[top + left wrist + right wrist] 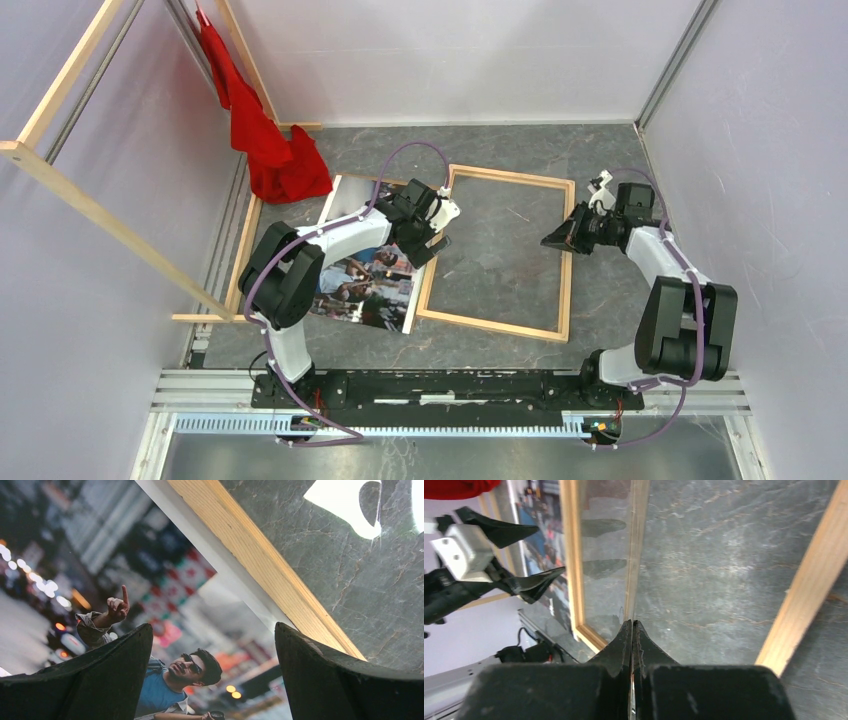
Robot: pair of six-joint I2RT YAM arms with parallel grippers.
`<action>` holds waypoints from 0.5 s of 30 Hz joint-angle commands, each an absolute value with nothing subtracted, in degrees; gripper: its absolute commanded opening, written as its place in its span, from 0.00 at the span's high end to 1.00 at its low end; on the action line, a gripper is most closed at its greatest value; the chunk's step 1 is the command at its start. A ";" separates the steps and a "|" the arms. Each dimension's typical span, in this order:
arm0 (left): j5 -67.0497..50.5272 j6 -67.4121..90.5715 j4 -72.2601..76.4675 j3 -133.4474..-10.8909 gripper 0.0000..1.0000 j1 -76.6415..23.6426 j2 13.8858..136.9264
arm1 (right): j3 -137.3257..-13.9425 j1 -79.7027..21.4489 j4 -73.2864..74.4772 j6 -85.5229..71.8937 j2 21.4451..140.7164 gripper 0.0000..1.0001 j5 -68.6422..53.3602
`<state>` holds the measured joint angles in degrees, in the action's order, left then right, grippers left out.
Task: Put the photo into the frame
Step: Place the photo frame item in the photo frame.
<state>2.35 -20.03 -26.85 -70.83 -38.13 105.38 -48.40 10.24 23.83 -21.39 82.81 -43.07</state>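
Note:
The photo, a colour print of people in blue and white, lies flat on the table left of the frame. My left gripper hangs open just over the photo's right edge, beside the frame's left rail, with nothing between its fingers. My right gripper is inside the frame's right rail. It is shut on a thin clear pane, reflecting the left gripper.
A red cloth hangs and pools at the back left. Long wooden rails stand along the left wall. The pale walls close in on three sides.

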 commanded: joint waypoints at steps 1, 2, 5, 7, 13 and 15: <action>0.79 -20.04 -25.28 -71.28 0.03 -38.58 105.11 | -47.44 10.02 18.38 -27.38 78.67 1.00 -50.18; 0.79 -20.04 -25.26 -71.28 0.03 -38.58 105.04 | -47.02 9.98 16.89 -28.93 77.96 1.00 -51.14; 0.66 -20.04 -25.29 -71.28 0.03 -38.58 105.07 | -46.07 9.80 13.09 -33.28 76.02 1.00 -53.20; 0.33 -19.83 -25.39 -71.37 0.03 -38.58 105.03 | -46.34 9.51 11.91 -35.07 74.81 1.00 -53.76; -1.73 -19.03 -25.56 -71.91 0.03 -37.99 104.25 | -47.44 8.79 9.63 -38.96 71.99 1.00 -54.83; -2.64 -18.62 -25.92 -72.34 0.04 -37.25 104.03 | -47.47 8.70 9.28 -39.89 71.31 1.00 -55.11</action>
<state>0.32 -20.01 -26.87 -70.83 -38.06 105.38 -46.11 9.08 13.41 -36.12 73.87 -52.73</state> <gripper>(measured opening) 0.967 0.006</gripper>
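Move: Pinched in the right fingertips is the edge of a clear sheet. The frame's middle lies some 7 cm to that hand's left, 2 cm ahead and about 9 cm below; the frame's right rim is 6 cm to its right, level fore and aft, and the photo's middle roughly 31 cm left and 2 cm ahead. From the left hand, the frame's middle is about 14 cm right, 1 cm ahead and 3 cm down. The clear sheet's edge, still pinched in the shut right fingers, is drawn steadily up about 7 cm and some 3 cm to the left, above the frame's opening and in from its right rim. The right wrist tilts around 15 degrees as it climbs, so the fingers point less steeply down. ##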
